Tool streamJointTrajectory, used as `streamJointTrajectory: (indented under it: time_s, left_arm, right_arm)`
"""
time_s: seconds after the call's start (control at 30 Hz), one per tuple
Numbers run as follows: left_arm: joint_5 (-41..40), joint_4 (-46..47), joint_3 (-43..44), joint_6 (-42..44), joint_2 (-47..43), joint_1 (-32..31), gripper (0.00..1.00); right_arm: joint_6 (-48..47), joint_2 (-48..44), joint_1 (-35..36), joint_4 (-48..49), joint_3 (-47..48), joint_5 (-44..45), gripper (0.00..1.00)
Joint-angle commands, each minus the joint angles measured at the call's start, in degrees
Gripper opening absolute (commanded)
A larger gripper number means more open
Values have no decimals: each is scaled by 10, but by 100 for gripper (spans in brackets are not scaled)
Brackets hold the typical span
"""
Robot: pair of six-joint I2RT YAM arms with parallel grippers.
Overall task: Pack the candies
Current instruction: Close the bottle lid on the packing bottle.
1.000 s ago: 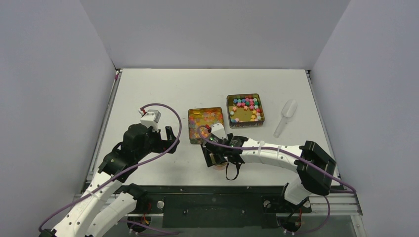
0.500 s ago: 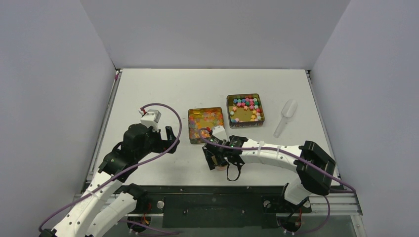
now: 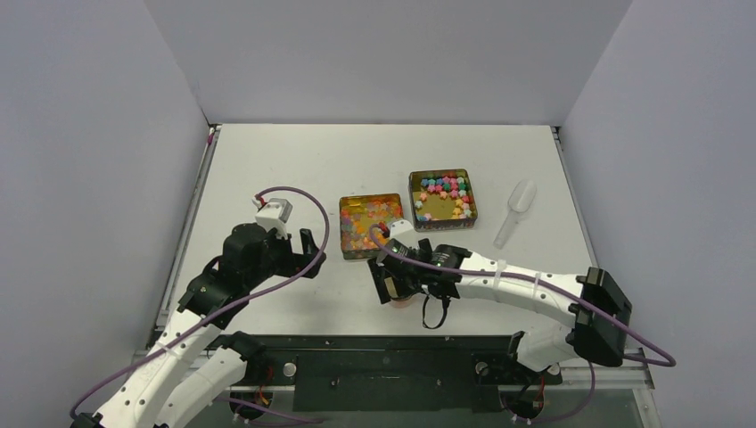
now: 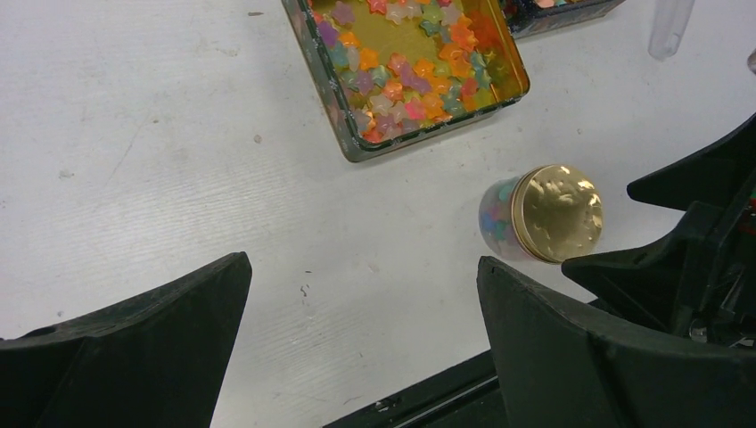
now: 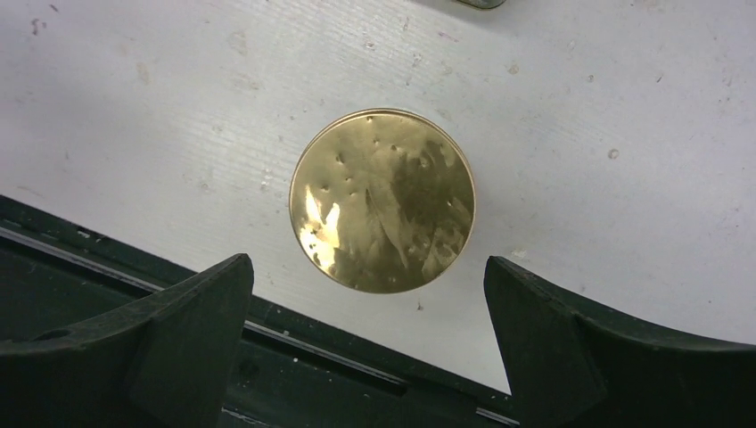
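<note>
Glossy translucent candies (image 4: 406, 76) lie in a gold tin (image 3: 346, 234) at mid table. Opaque coloured candies (image 3: 446, 189) lie in a second tin (image 3: 414, 198) to its right. A small clear jar (image 4: 496, 218) with candies inside stands near the front edge, capped by a round gold lid (image 5: 383, 201) that also shows in the left wrist view (image 4: 557, 212). My right gripper (image 5: 367, 261) is open and empty, directly above the lid, one finger on each side; it also shows in the top view (image 3: 392, 287). My left gripper (image 3: 308, 254) is open and empty, left of the jar, above bare table (image 4: 267, 205).
A clear plastic scoop (image 3: 515, 212) lies right of the tins. The black front rail (image 5: 107, 267) runs just below the jar. Grey walls close in the table on three sides.
My right arm's elbow has swung out to the right and the wrist has turned a little, with the gripper staying over the jar. The left arm has not moved.
</note>
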Motion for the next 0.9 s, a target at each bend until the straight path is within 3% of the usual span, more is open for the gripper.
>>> streamJointTrajectory:
  time_s: [0.0,0.27,0.47,0.7,0.87]
  left_arm:
    - [40,30,-2,9,-7,-1,96]
    - [10,22,4,15,-5,-58,96]
    - [-54,42,-1,-33,-1,-156,96]
    - [-196,125,-55,-88,7,-326,96]
    - [-317,227,-95,-78,49,-467,96]
  right_arm:
    - [-1,-55,7,-1,16,11,97]
    - [-13,-121,1,4,-9,39,97]
    - [-26,-170,-28,23,-28,36,97]
    - [-50,-223,-87,43,-61,14,96]
    - [-63,-252,-115,56,-84,7,95]
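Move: The packing bottle, its gold lid already on, stands some 18 cm to the open left hand's right, level with it front to back and about 16 cm below. The orange candy box is about 15 cm ahead of that hand and 12 cm right. From the open right hand the bottle lies about 2 cm ahead, 1 cm left and 7 cm below; the colourful candy box is roughly 23 cm ahead, 9 cm right. Left hand swings 12 cm right and back towards the bottle; right hand retreats 7 cm up, then right. ##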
